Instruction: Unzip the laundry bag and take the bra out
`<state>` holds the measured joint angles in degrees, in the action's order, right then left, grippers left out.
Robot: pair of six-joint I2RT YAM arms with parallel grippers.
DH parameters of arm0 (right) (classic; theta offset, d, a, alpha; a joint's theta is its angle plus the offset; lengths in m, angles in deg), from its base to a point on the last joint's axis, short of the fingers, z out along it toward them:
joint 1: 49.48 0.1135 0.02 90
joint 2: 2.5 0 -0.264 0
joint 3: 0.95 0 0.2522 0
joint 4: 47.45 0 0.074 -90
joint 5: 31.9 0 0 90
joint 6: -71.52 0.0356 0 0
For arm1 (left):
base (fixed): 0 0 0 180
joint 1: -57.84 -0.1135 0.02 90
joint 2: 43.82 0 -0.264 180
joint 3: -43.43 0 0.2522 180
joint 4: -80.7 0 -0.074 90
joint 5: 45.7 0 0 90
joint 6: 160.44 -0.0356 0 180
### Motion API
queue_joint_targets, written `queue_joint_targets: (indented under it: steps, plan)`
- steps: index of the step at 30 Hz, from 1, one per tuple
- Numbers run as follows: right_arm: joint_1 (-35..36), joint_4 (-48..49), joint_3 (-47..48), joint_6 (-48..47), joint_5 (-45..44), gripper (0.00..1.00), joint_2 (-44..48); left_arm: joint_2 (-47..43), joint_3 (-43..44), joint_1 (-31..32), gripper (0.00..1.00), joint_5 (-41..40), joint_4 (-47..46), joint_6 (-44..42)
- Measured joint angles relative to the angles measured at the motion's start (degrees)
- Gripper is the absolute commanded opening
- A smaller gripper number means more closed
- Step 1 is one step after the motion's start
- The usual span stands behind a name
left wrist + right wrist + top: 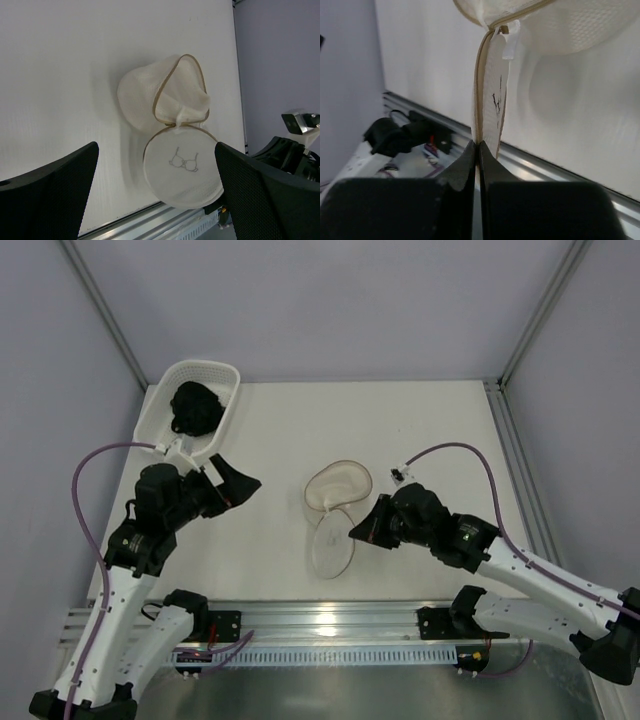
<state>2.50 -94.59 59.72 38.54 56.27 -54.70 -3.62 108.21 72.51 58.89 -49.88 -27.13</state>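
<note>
The laundry bag (338, 490) hangs open over the middle of the table, a white mesh clamshell with a tan zipper rim; it also shows in the left wrist view (170, 100). Its lower disc (182, 167) bears a small bra drawing. My right gripper (357, 529) is shut on the rim of that lower disc (487, 90), the jaws (479, 145) pinched on the zipper edge. A black bra (195, 408) lies bunched in the white basket (225, 370) at the far left. My left gripper (234, 488) is open and empty, left of the bag and just below the basket; its fingers (50, 195) frame the bag.
The right arm's wrist (295, 155) sits just beyond the bag in the left wrist view. A metal rail (330, 625) runs along the table's near edge. Frame posts (530, 320) and grey walls bound the back and sides.
</note>
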Motion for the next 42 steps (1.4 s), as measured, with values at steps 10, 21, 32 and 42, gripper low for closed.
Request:
queue_joint_targets:
  steps: [10, 21, 32, 42]
  plan:
    - [-1.95, 33.97, -17.51, 25.90, 14.51, 0.04, 1.97, -1.16, -1.88, 0.00, 0.99, 10.14, -1.20, -0.11]
    - [-3.74, 63.54, -28.15, 39.85, 9.99, 0.04, 1.16, -21.86, -22.03, 0.00, 0.99, 19.43, -7.98, 22.10]
    - [-4.00, 73.29, -28.85, 41.51, 9.75, 0.04, -3.19, -33.18, -24.13, 0.09, 0.99, 19.10, -6.38, 42.51]
    - [-4.00, 78.03, -28.85, 40.48, 11.21, 0.04, -5.53, -23.67, -23.39, 0.09, 0.99, 20.41, -4.26, 47.45]
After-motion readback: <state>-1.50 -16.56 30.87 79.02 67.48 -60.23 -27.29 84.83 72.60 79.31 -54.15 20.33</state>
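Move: The left hand, empty and open, has the laundry bag's lid some 19 cm to its right, 9 cm back and about 10 cm below. The right hand already pinches the lid's right edge, so the lid's middle lies about 4 cm to its left, level fore and aft, and 2 cm lower. The bag's open body is roughly 9 cm ahead of the right hand, 3 cm left and 10 cm below. Right hand, still pinching, lifts the lid about 7 cm and leftward; the open left backs towards the lid. ##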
